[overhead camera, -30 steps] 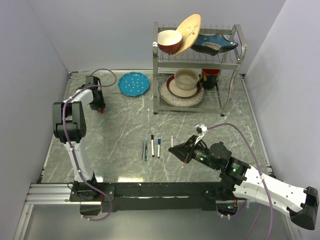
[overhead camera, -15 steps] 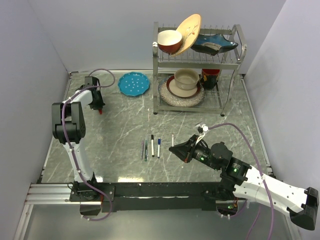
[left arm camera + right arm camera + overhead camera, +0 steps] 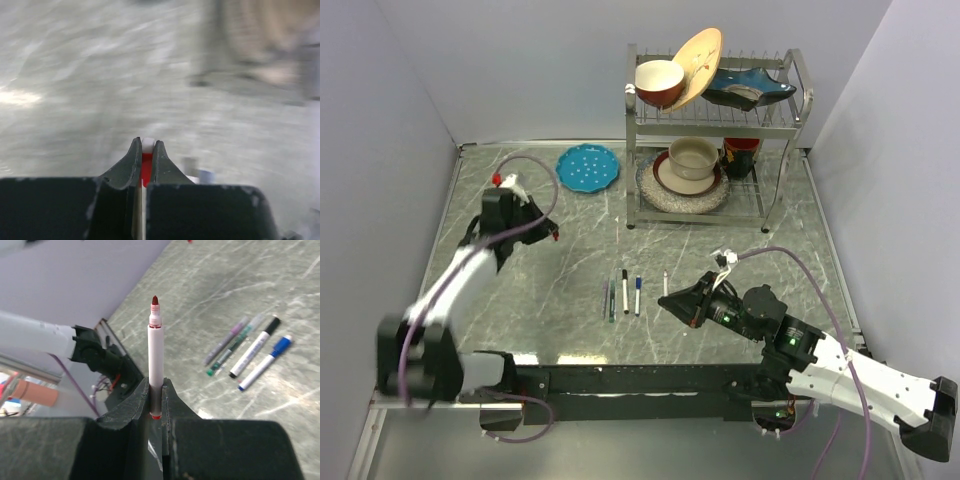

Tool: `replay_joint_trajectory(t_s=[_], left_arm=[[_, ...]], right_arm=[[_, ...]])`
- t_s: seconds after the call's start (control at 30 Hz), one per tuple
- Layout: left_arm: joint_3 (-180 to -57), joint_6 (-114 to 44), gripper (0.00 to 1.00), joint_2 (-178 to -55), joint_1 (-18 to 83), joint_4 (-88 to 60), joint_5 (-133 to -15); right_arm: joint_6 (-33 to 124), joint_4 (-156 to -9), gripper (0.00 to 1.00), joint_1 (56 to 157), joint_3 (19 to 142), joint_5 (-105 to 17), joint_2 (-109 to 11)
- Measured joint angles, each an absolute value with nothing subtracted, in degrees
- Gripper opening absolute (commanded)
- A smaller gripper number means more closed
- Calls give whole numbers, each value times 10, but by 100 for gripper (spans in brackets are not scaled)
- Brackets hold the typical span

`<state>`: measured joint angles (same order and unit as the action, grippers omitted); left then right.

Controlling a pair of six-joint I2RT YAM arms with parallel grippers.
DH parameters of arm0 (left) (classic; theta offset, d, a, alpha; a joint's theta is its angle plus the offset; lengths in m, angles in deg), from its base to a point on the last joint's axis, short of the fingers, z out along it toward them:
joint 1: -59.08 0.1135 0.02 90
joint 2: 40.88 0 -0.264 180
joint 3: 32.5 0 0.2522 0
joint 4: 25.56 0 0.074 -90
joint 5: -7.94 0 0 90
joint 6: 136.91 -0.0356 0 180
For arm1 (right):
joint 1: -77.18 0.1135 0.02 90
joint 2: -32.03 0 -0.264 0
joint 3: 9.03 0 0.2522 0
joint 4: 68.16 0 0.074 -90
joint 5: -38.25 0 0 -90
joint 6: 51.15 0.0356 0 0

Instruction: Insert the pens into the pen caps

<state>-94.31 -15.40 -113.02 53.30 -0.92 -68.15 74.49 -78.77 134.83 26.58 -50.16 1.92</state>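
My right gripper is shut on the red pen, a white barrel held upright with its bare red tip on top; it shows as a thin white stick in the top view. My left gripper is shut on the small red cap, left of the table's middle; its wrist view is blurred by motion. On the table lie a black-ended pen, a blue-ended pen, a green pen and a greyish one.
A metal dish rack with bowls and plates stands at the back right. A blue plate lies at the back, left of the rack. Grey walls close in the table on three sides.
My left arm has swung from the far left back corner toward the table's middle with the red cap in its gripper. The right arm and its pen have stayed still.
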Motion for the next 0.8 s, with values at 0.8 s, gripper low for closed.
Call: replay_joint_trajectory(t_s=[0.8], left_arm=[[-491,320,1,-513,417,-459,-613]], right_arm=[[800,-537,0,1473,379,-474,-345]])
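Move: The pink pen stands upright in the right fingers; its middle is about 24 cm to the left hand's right, 21 cm back and 9 cm higher. From the right hand, the red cap in the left fingers lies roughly 24 cm left, 22 cm ahead and 6 cm below. Low on the table, some 20 cm under the right hand and 13 cm ahead of it, lie the blue-capped marker 5 cm left, the black-capped marker 8 cm left and the green pen 12 cm left. Swing the left gripper back about 18 cm and up about 13, with a smaller shift right, bringing the red cap towards the pink pen; roll its left side down strongly on the way, so the fingers swing from pointing down to pointing up. At the same time carry the pen some 13 cm left to meet it, a little back, turning that hand slightly counter-clockwise. Keep both grips shut. ##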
